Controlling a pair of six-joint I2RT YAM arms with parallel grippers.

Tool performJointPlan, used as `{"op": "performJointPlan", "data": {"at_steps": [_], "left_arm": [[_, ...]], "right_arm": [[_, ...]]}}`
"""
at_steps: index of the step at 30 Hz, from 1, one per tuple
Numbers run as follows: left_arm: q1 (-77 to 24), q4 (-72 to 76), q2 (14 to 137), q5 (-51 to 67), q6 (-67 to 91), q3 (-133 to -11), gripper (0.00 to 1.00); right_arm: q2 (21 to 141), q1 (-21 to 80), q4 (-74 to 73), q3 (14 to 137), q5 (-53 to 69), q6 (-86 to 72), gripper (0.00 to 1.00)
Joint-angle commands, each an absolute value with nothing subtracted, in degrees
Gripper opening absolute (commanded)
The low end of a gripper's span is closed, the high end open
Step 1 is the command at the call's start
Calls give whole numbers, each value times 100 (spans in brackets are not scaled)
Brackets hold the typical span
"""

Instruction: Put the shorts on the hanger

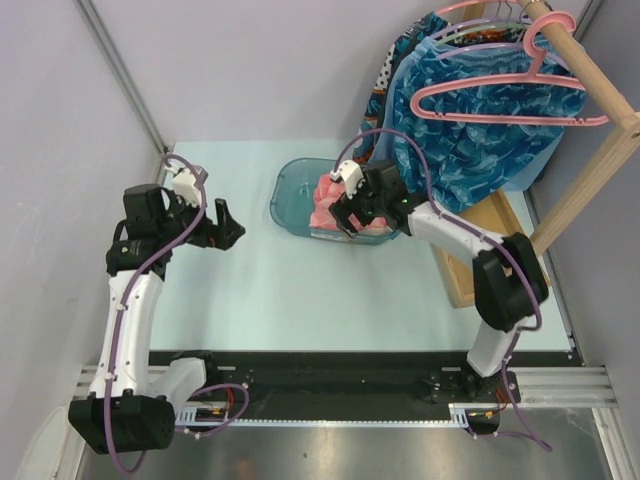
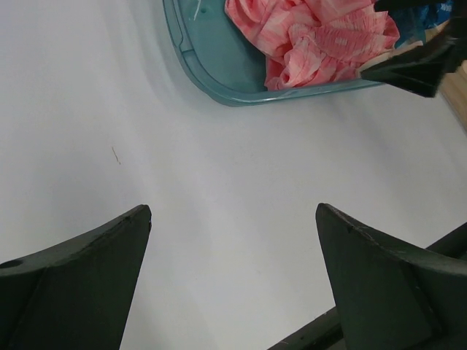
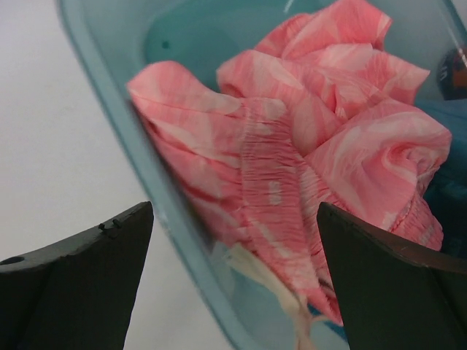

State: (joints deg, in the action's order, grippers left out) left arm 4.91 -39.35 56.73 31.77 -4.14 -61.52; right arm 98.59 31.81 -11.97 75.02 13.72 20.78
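The coral-pink shorts (image 1: 325,195) lie crumpled in a teal bin (image 1: 285,190) at the middle of the table. My right gripper (image 1: 346,218) hovers open just over the bin's near side. In the right wrist view its jaws (image 3: 235,211) straddle the bin rim (image 3: 109,95) and the gathered waistband of the shorts (image 3: 292,146), with nothing gripped; a white drawstring (image 3: 255,271) shows low down. My left gripper (image 1: 228,225) stands open over bare table, left of the bin. The left wrist view shows the shorts (image 2: 314,36) ahead. The pink hanger (image 1: 520,119) hangs on the wooden rod at the back right.
Blue patterned garments (image 1: 480,150) hang on the wooden rack (image 1: 590,170) behind the pink hanger, along with a lilac hanger (image 1: 470,47). The rack's wooden base (image 1: 465,270) sits right of the bin. Grey walls close in the left and right sides.
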Motion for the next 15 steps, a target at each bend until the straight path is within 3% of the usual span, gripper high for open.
{"op": "performJointPlan", "data": {"at_steps": [1,7,9,10,11,13,15], "left_arm": [[501,-3744,5766,3366,-685,-6223,100],[510,-3551,6089,3269,-747,-6090,100],[518,-3699,6205,3331,-747,-6169,100],[519,-3744,6266,3322,-764,-6231,100],[510,-3779,6301,3314,-782,-6249,100],[510,-3814,6302,3348,-826,-6275,100],[510,-3788,6249,3410,-844,-6275,100]], "right_arm": [[10546,2971,-941,8006,1178,2566,100],[11486,2821,-1274,8384,1396,3119,100],[11680,2769,-1414,8464,1485,3199,92],[11689,2760,-1432,8499,1546,3251,86],[11681,2768,-1459,8603,1564,3261,71],[11593,2742,-1783,8849,1643,3261,57],[11540,2716,-2467,9463,1740,3252,27]]}}
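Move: The pink shorts lie bunched in the teal tub, their middle about 6 cm ahead of the right hand, 1 cm to its right and some 10 cm below. The tub's middle is roughly 7 cm ahead and 3 cm left of that hand, 11 cm lower; a wooden tray sits about 31 cm to its right and 3 cm back, 12 cm below. From the left hand, the shorts are some 17 cm ahead, 26 cm right and 20 cm down. The right fingers come down onto the shorts' gathered waistband and begin pinching it, closing from wide open to about half. To get there the right hand sinks some 9 cm and reaches about 5 cm forward into the tub, rolling roughly 10 degrees left side down. The left hand, still open and empty, sinks about 3 cm and eases 2 cm forward. ##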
